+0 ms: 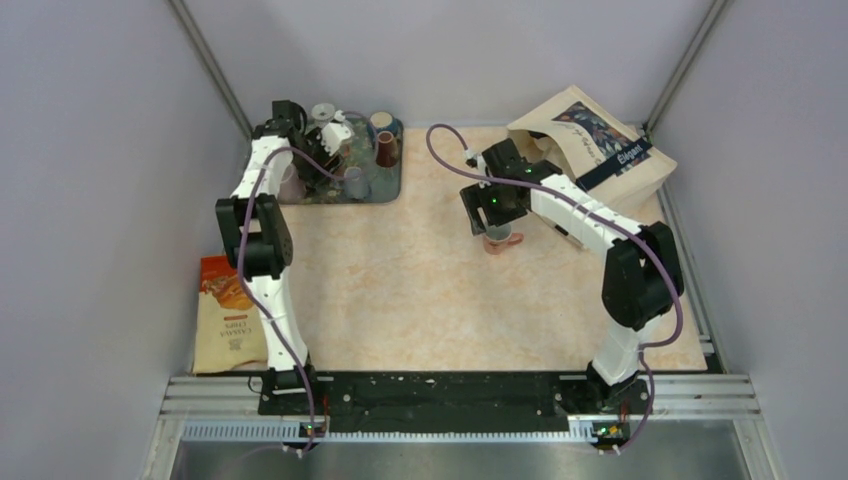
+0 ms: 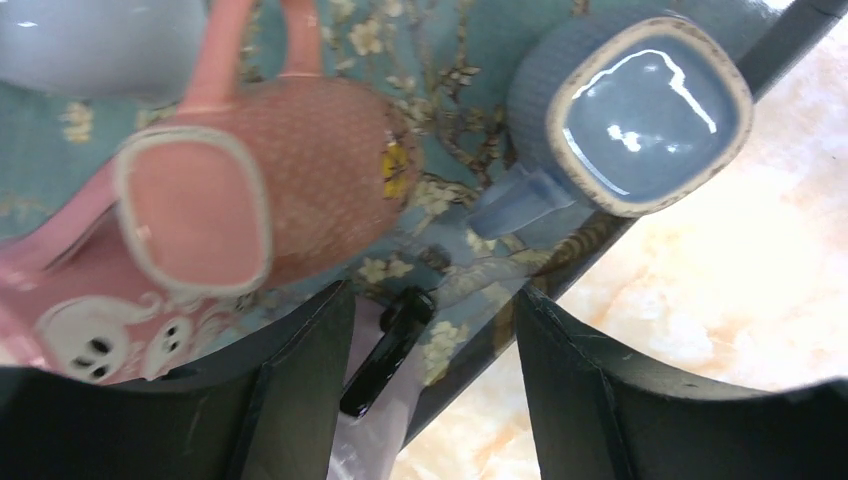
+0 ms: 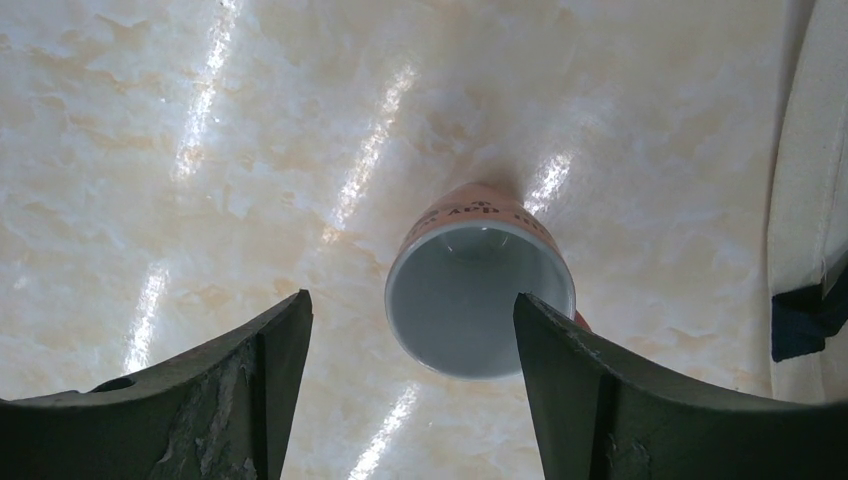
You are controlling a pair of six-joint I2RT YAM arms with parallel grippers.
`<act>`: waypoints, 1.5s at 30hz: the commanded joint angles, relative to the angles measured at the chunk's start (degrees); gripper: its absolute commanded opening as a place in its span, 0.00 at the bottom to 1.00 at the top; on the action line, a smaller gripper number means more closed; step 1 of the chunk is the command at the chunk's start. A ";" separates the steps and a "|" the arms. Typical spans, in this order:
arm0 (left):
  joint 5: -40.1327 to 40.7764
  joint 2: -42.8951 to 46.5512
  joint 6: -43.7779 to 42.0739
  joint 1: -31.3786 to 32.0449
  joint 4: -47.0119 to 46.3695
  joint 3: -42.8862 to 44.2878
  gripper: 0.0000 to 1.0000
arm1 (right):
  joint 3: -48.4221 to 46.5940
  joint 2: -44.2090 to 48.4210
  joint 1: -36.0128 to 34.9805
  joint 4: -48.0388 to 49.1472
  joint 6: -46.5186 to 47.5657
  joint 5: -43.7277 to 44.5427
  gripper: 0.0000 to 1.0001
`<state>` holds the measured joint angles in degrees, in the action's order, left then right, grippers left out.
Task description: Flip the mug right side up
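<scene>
An orange mug (image 3: 478,292) with a white inside stands on the marble table with its mouth facing up; in the top view the orange mug (image 1: 499,242) sits just below my right gripper (image 1: 487,212). In the right wrist view my right gripper (image 3: 410,345) is open and empty above the mug, whose rim is close to the right finger (image 3: 600,400). My left gripper (image 2: 435,345) is open and empty over the floral tray (image 2: 440,60), above a pink mug (image 2: 250,190) and a blue mug (image 2: 640,110) that both show flat bases upward.
The tray (image 1: 392,186) at the back left holds several mugs. A paper bag (image 1: 590,150) lies at the back right, close to the right arm. A snack pouch (image 1: 228,315) lies at the left table edge. A small black piece (image 2: 385,350) sits at the tray's rim.
</scene>
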<state>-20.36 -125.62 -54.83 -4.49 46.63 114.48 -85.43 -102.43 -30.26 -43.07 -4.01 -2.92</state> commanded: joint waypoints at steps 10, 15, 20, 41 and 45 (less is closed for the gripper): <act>-7.11 0.77 -3.72 2.24 3.31 -4.84 0.61 | 1.45 2.90 -0.43 0.22 1.10 -0.07 0.74; -11.27 4.59 -4.54 2.79 4.21 -9.26 0.59 | 1.73 2.59 -0.43 0.35 1.10 -0.63 0.74; -10.15 5.21 -1.21 2.91 2.09 -10.06 0.60 | 2.40 2.81 -0.42 0.68 0.96 -1.11 0.74; -6.89 2.40 18.28 6.07 -8.00 -12.86 0.00 | 4.96 7.53 -0.47 4.62 -1.55 -1.56 0.75; -5.49 4.59 29.41 5.96 -10.03 -12.53 0.00 | 5.80 10.94 -0.44 7.64 -3.77 -1.60 0.76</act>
<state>-25.12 -124.11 -36.49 1.56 38.79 102.72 -80.23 -97.49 -30.26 -40.88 -5.08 -4.12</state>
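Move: The upside-down blue mug lies about 9 cm to the left hand's right, nearly level fore-and-aft and 6 cm lower. At similar height are the coral mug, 7 cm ahead and 1 cm left; the black-handled mug, 8 cm left and 1 cm back; and the brown mug, 9 cm ahead and 16 cm right. From the right hand, the blue mug is roughly 17 cm ahead, 32 cm left, 6 cm below. The left hand goes some 8 cm right, sinking, first back then slightly forward, and pinches the blue mug's handle. ##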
